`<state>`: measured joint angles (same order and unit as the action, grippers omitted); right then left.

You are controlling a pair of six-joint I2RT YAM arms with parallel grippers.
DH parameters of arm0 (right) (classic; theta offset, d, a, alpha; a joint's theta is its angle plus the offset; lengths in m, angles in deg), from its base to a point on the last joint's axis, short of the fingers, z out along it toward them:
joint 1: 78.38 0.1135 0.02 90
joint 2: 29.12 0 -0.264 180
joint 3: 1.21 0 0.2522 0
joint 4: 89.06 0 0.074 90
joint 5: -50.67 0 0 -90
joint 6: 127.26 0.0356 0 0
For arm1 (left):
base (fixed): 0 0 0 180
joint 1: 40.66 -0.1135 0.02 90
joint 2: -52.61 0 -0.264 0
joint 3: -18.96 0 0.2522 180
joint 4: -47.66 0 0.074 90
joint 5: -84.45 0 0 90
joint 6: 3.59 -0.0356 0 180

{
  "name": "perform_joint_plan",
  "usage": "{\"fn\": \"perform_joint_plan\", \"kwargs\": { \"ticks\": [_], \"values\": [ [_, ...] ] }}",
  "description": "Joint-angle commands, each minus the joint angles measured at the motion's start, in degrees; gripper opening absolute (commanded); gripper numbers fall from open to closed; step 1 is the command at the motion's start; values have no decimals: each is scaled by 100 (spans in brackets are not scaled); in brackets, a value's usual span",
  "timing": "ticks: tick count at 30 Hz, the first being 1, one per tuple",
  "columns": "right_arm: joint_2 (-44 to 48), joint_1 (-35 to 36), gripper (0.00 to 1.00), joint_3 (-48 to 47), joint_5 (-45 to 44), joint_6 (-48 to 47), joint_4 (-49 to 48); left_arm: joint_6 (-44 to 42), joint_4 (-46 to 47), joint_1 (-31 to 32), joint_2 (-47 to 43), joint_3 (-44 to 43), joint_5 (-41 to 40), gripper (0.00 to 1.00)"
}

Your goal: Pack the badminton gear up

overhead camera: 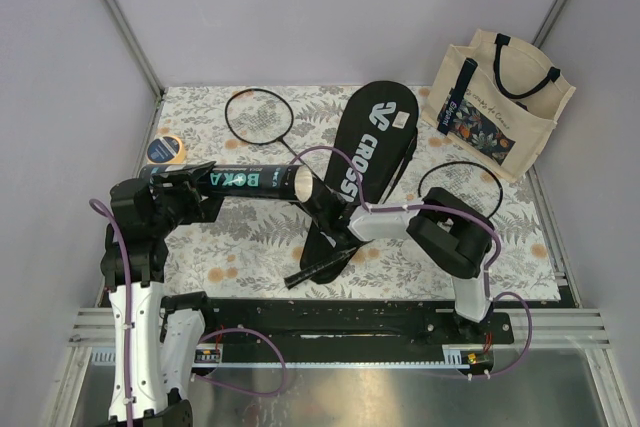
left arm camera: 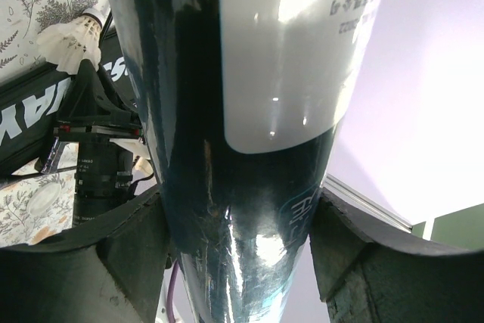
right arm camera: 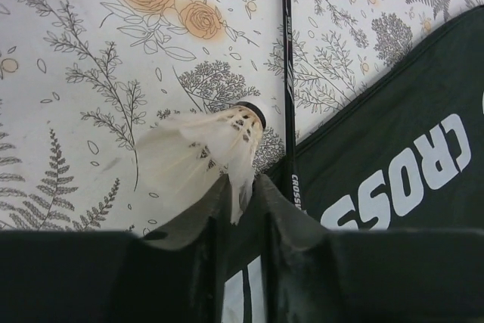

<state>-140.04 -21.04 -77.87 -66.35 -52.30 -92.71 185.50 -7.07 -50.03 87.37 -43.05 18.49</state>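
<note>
My left gripper [overhead camera: 185,185] is shut on the black tube with teal lettering [overhead camera: 245,181] and holds it level above the table, open end to the right; the tube fills the left wrist view [left arm camera: 242,111]. My right gripper [overhead camera: 322,209] is shut on the feathers of a white shuttlecock [right arm camera: 200,153], just right of the tube's mouth; it also shows in the left wrist view [left arm camera: 72,39]. The black "CROSSWAY" bag [overhead camera: 365,152] lies in the middle. One racket [overhead camera: 262,115] lies at the back left. The other racket's head [overhead camera: 462,185] lies right of the bag.
A cream tote bag [overhead camera: 500,102] stands at the back right. A yellow-rimmed tape roll [overhead camera: 163,150] lies at the far left edge. The flowered cloth [overhead camera: 250,247] covers the table; grey walls close in both sides.
</note>
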Motion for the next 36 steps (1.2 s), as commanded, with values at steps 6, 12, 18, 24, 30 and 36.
{"fn": "perform_joint_plan", "kwargs": {
  "ticks": [6,12,18,24,30,36],
  "values": [
    [472,31,0,224,-558,133,-781,23,441,-39,66,-97,23,22],
    [1457,23,0,444,-137,906,-387,-39,484,-39,162,96,-144,22],
    [2432,-47,0,830,171,1792,334,-118,696,-39,268,439,-144,22],
    [3917,-188,0,1279,128,2594,1677,-179,810,-39,250,773,-179,22],
    [5657,-250,0,1876,92,2998,2663,-363,819,-30,276,922,-197,23],
    [7318,-250,0,2535,1302,3324,2542,-706,898,-30,329,1054,-31,24]
  ]
}}
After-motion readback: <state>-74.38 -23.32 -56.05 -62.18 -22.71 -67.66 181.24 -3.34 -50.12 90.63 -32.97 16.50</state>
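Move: Just ahead and to the left of the right fingertips lies the shuttlecock, its middle some 2 cm farther out, 3 cm left and about 1 cm lower. The racket shaft runs roughly 2 cm right of the hand and 1 cm ahead; the racket bag's middle is about 17 cm right and 4 cm back. Overhead, the tube's mouth hangs some 20 cm up, 8 cm back and 3 cm right. From the left hand, the shuttlecock lies about 12 cm ahead, 12 cm right and 24 cm down. Shutting its half-closed fingers on the near rim of the shuttlecock's skirt, the right hand pinches it, then lifts about 19 cm, at first almost straight up, then drawing back and right over the bag, away from where the shuttlecock lay, rolling some 40 degrees with its left side rising. The left hand keeps its grip on the tube and lowers it about 8 cm, fingers tipping slightly farther down. ##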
